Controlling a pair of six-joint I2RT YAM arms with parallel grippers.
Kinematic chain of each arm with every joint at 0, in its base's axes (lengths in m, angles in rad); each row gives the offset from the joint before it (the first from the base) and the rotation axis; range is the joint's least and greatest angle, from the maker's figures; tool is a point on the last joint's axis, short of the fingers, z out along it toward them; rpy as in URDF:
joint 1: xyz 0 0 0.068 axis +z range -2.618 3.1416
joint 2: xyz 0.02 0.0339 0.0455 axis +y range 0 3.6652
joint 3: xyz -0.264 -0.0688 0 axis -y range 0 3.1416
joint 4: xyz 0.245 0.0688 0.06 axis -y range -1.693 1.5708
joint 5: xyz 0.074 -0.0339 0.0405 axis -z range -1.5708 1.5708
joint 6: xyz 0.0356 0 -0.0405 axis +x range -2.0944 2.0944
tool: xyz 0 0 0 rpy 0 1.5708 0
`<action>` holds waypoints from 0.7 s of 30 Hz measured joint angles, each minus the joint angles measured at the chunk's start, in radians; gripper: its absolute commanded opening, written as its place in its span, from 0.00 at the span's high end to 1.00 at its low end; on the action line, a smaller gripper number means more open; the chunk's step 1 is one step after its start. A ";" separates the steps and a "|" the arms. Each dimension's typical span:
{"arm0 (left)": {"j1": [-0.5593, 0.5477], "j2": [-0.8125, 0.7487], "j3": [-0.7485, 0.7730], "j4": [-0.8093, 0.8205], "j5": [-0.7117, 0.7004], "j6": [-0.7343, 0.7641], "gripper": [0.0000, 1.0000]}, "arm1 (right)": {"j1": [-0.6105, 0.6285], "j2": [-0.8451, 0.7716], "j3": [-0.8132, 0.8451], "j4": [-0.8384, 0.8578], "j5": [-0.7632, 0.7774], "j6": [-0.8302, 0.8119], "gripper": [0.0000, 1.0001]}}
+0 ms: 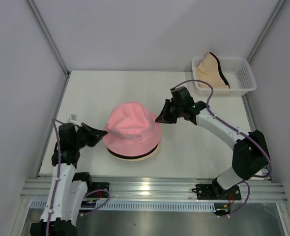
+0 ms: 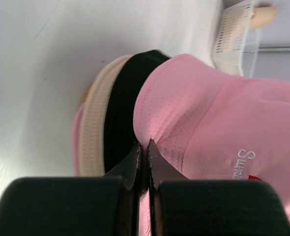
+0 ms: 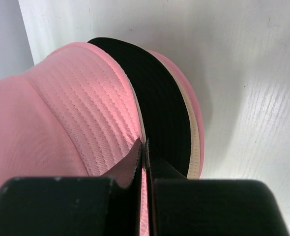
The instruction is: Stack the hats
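Observation:
A pink hat (image 1: 131, 128) sits on top of a pile at the table's middle, over a black hat (image 1: 128, 156) and a cream-beige hat (image 1: 145, 157) whose brims show below it. My left gripper (image 1: 104, 132) is shut on the pink hat's left brim; the pink hat (image 2: 223, 128) is at the right of the left wrist view, pinched at my left gripper (image 2: 144, 143). My right gripper (image 1: 159, 119) is shut on the right brim, seen in the right wrist view at my right gripper (image 3: 144, 141) beside the pink hat (image 3: 76, 113), black hat (image 3: 159, 113) and cream-beige hat (image 3: 193, 132). A pale peach hat (image 1: 211, 69) lies in the basket.
A white lattice basket (image 1: 243, 73) stands at the back right corner of the table, also in the left wrist view as the basket (image 2: 233, 34). Grey walls close in the table on three sides. A metal rail runs along the near edge.

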 measured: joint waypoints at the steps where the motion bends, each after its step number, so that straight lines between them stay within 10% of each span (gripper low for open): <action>1: -0.001 0.000 -0.027 0.006 -0.006 0.000 0.99 | 0.000 0.000 -0.006 0.007 0.000 0.003 1.00; 21: -0.217 0.090 -0.105 0.146 -0.191 0.083 0.99 | 0.140 0.031 -0.117 0.171 0.104 0.005 1.00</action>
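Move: The black hat's middle on the stack lies about 15 cm right of the left hand, 1 cm back and 4 cm below. From the right hand it is some 12 cm left, 7 cm back and 4 cm below. The pink hat, held by its brim, has its middle about 3 cm ahead of the black hat's and 5 cm above it; the beige hat's middle lies 2 cm beneath the black one's. Keeping the pink brim pinched, both hands sink 4–5 cm over the black hat, closing inward, the right also back. ##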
